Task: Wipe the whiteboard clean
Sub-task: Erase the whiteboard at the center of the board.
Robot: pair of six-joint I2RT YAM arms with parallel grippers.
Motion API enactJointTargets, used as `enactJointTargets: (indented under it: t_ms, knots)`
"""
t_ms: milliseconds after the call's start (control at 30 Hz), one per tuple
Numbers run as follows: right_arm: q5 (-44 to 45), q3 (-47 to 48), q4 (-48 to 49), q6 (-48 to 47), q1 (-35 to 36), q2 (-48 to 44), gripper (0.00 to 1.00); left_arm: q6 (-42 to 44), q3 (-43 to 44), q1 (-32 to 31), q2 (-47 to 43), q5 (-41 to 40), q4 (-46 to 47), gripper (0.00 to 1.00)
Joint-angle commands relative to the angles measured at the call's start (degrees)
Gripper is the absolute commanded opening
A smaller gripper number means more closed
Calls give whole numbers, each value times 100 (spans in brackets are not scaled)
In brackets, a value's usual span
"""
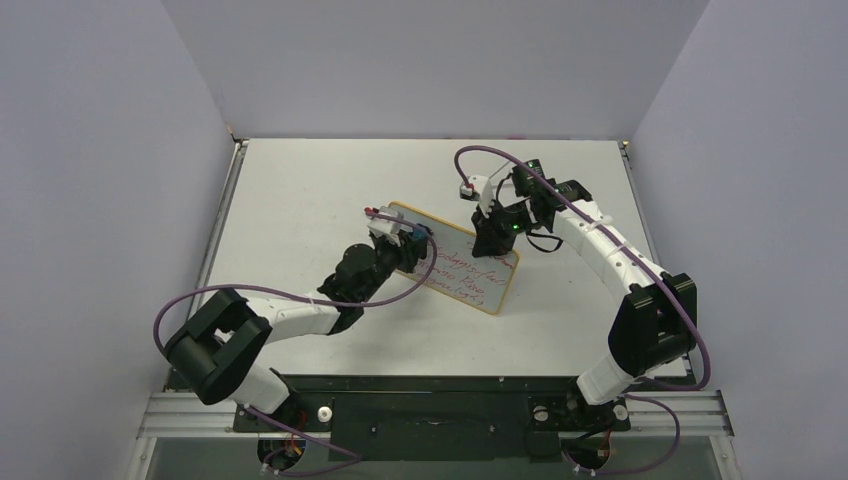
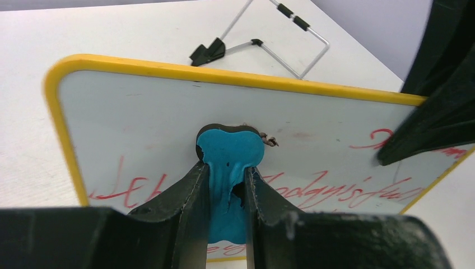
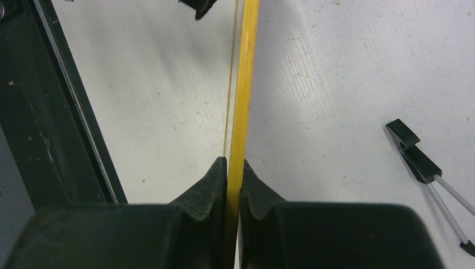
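Note:
The whiteboard [image 1: 470,272] is a small white panel with a yellow rim and red handwriting, held tilted above the table. My left gripper [image 1: 412,238] is shut on a blue eraser [image 2: 229,152], whose black pad presses against the upper middle of the whiteboard [image 2: 134,117], above the red lines. The left gripper [image 2: 224,172] pinches the eraser's narrow waist. My right gripper [image 1: 493,243] is shut on the board's top edge, near its right corner. In the right wrist view the yellow rim of the whiteboard [image 3: 245,84] runs straight up from between the right gripper [image 3: 234,163].
A wire stand with black feet [image 2: 263,42] lies on the table behind the board, and one black foot [image 3: 413,152] shows at the right. The enclosure's grey walls ring the white table [image 1: 300,190]. A black rail [image 3: 61,112] runs along the left.

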Motion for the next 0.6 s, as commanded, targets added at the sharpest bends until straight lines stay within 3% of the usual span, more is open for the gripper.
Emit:
enactJointTargets:
  t_ms: [0, 300, 567]
  knots:
    - [235, -114, -488, -459, 162, 237, 0, -93, 445, -417, 215, 263, 128, 0]
    - [244, -116, -485, -459, 162, 218, 0, -129, 938, -996, 631, 170, 120, 0]
    - [235, -107, -500, -476, 165, 212, 0, -8, 552, -500, 175, -611, -155, 0]
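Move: The left hand holds the eraser on the upper part of the tilted whiteboard. The board's centre lies about 8 cm to its right, 4 cm back and roughly 4 cm lower. The right hand's fingertips on the board's top edge are some 15 cm to the right and 3 cm back; the board's top left corner is about 5 cm left and 7 cm farther out. From the right hand, the board's centre is about 7 cm left, 1 cm back and 5 cm below. With the eraser still against the whiteboard's face, the left hand wipes it along the board to the right and somewhat back, about 7 cm in one quick stroke towards the right hand's fingers, its wrist turning some 10 degrees clockwise. It slows to a stop just short of them, fingers keeping their hold; the right hand keeps pinching the top edge, holding the board in place. ##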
